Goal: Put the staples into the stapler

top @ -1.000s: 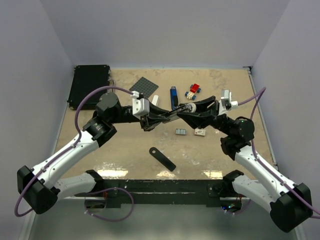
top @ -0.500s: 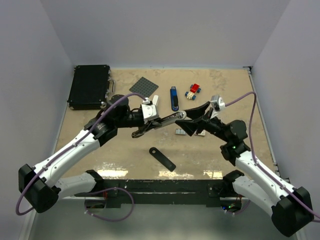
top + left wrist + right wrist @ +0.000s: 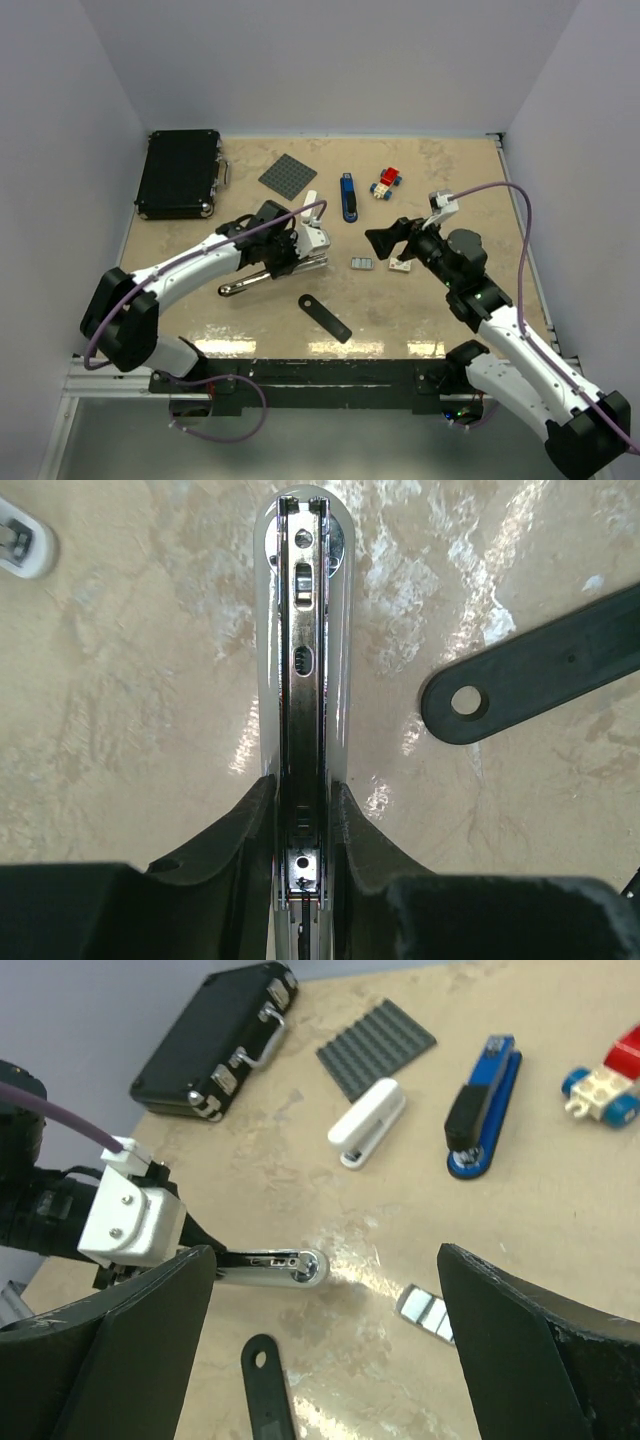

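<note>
The stapler (image 3: pixel 236 288) is a long white body with an open chrome channel facing up. It lies low over the table at front left. My left gripper (image 3: pixel 272 272) is shut on its sides, as the left wrist view shows for gripper (image 3: pixel 302 805) and stapler (image 3: pixel 300 650). The staples lie on the table as a grey piece (image 3: pixel 361 263) and a white, red-marked piece (image 3: pixel 400 265). My right gripper (image 3: pixel 386 240) is open and empty above them. In the right wrist view the right gripper (image 3: pixel 325 1345) is open, with the grey piece (image 3: pixel 425 1310) and the stapler's tip (image 3: pixel 285 1265) between its fingers.
A black strip (image 3: pixel 325 317) lies in front of the staples. A white stapler (image 3: pixel 309 203), a blue stapler (image 3: pixel 347 196), a toy-brick car (image 3: pixel 386 181) and a grey baseplate (image 3: pixel 288 175) lie at the back. A black case (image 3: pixel 180 172) stands at the back left.
My left gripper has carried the stapler from mid-air at the centre down and to the front left. My right gripper has drawn back to the right, away from the stapler's tip.
</note>
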You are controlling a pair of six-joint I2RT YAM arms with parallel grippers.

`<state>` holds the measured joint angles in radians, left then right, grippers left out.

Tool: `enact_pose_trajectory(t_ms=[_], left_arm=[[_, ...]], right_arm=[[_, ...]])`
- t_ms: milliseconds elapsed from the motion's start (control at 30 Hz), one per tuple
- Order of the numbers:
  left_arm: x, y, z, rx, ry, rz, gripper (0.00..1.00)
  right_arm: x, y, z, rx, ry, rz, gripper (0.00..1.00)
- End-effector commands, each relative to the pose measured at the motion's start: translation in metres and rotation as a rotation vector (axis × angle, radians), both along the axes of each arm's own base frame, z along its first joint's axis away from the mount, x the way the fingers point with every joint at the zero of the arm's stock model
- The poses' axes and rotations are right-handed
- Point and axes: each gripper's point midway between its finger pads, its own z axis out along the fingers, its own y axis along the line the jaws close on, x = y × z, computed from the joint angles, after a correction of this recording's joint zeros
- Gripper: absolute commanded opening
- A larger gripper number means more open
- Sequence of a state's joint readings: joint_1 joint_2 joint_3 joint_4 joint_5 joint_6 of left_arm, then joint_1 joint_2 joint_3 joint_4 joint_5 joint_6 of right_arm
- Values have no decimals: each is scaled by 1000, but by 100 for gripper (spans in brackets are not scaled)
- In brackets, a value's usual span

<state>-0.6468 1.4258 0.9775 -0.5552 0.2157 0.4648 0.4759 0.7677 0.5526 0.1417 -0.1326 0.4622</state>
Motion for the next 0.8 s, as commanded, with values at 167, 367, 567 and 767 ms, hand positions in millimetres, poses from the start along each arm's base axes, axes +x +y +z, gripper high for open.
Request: enact_pose_trajectory(t_ms=[167,367,567,767], left_arm=[[10,-10,-38,138,7,-88,0],[0,-18,-51,98,-6,-220,0],[-10,-17,-59,118,-19,-325,0],[-7,-18,-70,202,-26,-411,0]], right_arm=[[14,-19,-31,-85,194,-151,98],[13,-21,-39,-112,203,-152,99],[14,-18,-49,-138,226,-133,98],[18,-12,-58,-144,249,-110,98]])
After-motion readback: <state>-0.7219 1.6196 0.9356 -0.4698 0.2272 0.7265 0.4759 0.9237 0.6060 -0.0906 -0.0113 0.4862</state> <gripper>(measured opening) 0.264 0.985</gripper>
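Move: From the right hand, open and empty, the staples lie about 5 cm ahead, level sideways and some 24 cm below; the staple box is 4 cm ahead and 9 cm right, the blue stapler 23 cm ahead and 3 cm left. The left hand still grips the opened stapler above its table spot, some 9 cm down and 2 cm right; from that hand the black cover is 9 cm back and 7 cm right, the white stapler 19 cm ahead and 4 cm right, the staples 4 cm ahead and 15 cm right. Downward go both hands. The left, keeping its grip on the opened stapler, sinks about 6.5 cm to the table beside the black cover, most of it early, then slows while turning the stapler clockwise by some 20 degrees. The right sinks about 7.5 cm towards the staples, easing slightly right and forward, its wide-open fingers tipping down and touching nothing. ##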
